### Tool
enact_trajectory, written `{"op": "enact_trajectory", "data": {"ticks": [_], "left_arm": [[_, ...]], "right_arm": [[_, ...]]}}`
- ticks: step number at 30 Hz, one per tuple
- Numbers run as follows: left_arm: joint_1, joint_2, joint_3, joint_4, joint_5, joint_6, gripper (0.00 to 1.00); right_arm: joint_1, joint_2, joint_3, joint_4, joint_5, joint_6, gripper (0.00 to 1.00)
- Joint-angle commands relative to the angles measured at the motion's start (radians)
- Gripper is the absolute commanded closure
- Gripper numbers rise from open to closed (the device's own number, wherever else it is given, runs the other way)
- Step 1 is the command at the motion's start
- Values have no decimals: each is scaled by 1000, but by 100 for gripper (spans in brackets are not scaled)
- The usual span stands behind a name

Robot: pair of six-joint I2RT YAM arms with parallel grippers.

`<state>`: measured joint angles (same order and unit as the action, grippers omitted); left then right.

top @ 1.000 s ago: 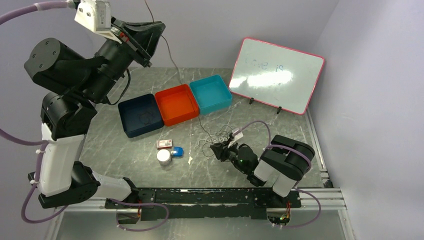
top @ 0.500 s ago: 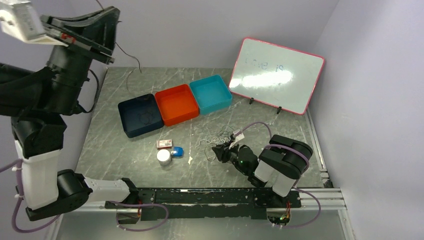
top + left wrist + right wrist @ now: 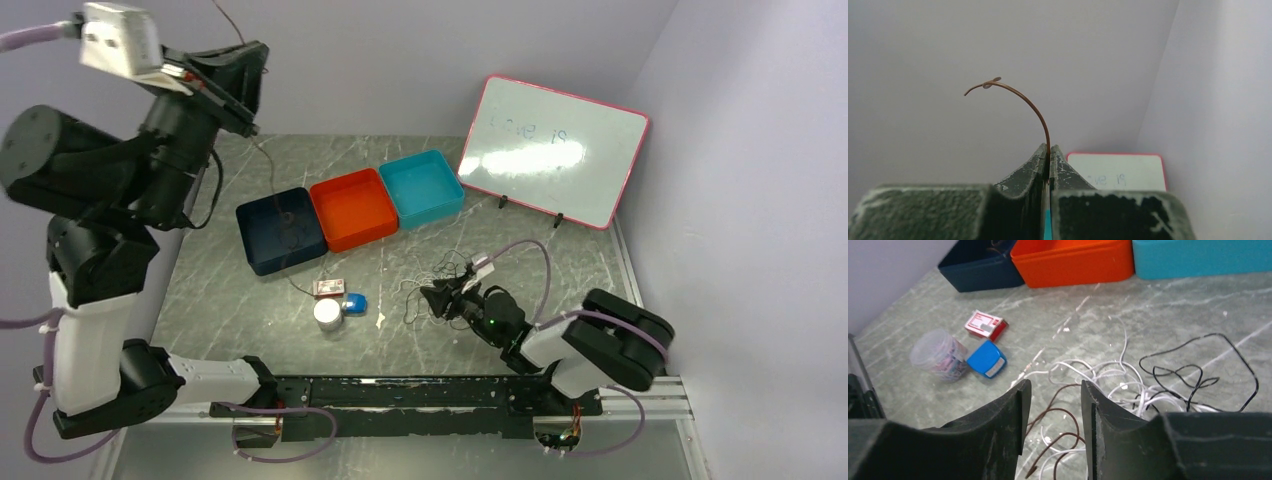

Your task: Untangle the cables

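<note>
My left gripper (image 3: 1049, 150) is raised high at the back left (image 3: 246, 78), shut on a thin brown cable (image 3: 1039, 114) whose free end curls above the fingertips. In the top view that cable hangs down across the navy bin towards the small red box. The tangle of white cables (image 3: 1108, 374), a black cable (image 3: 1198, 371) and loose brown loops (image 3: 1064, 412) lies on the table at centre right (image 3: 425, 285). My right gripper (image 3: 1054, 386) hovers low over the tangle's near side (image 3: 437, 298), open, with the brown loops below the gap and nothing clamped.
Navy (image 3: 262, 252), orange (image 3: 352, 208) and teal (image 3: 420, 187) bins stand in a row at the back. A whiteboard (image 3: 553, 150) leans at the back right. A small red box (image 3: 328, 288), a blue item (image 3: 354, 304) and a clear jar (image 3: 327, 313) sit left of the tangle.
The left arm swung out to the far left and part-way back, trailing the brown cable over the navy bin. The right gripper's jaws spread wider and the gripper rose a little.
</note>
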<state>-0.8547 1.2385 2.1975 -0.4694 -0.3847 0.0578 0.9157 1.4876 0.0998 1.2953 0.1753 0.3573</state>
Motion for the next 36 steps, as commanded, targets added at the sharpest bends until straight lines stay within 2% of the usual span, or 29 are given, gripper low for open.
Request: {"op": "enact_trajectory", "data": {"ticks": [1,8,14,18,21,24,29,36], "left_arm": [[-3,9,-48,-88,-51,-26,93],[-3,20,-122,-124,-42,-52,93],[5,51,-173,-141,-93,-49,93],[96,74,-178,-157,-39,-75,93],[237,102,-179,-186,99,-126,93],[317,133,-192,-208,164,-145,93],[416,168,-184,-254,179,-148,93],[523,185,-139,-315,172,-133,93]], "right_arm": [[6,-149,22,-157,-6,-58,53],[7,-439,44,-423,-28,-105,42],[9,-662,58,-634,-24,-111,39],[9,-760,70,-740,-23,-111,37],[10,-792,96,-801,-36,-113,36],[9,-802,132,-858,-40,-118,35],[11,-793,211,-956,-37,-137,29],[10,-804,243,-989,-39,-143,23]]}}
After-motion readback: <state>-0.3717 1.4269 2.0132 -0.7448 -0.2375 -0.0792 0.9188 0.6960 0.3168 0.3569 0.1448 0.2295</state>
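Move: My left hand holds the knotted brown cable high up, its tail hanging past the navy tray. That tray lies about 20 cm ahead, 16 cm to the left and some 64 cm below; the red tray is 27 cm ahead and 2 cm right, the matchbox 5 cm ahead and 3 cm left, both equally low. From my right hand, the remaining tangle is about 5 cm ahead, 2 cm right and 7 cm below, with the blue box 15 cm to the left and 1 cm ahead. Keeping the brown cable pinched, I bring my left hand down about 19 cm and forward about 16 towards the navy tray, veering slightly right first and then swinging left, while the fingers tip down some 30 degrees. Meanwhile my right hand rises about 12 cm off the tangle, easing slightly back and right, its fingers opening wider. ##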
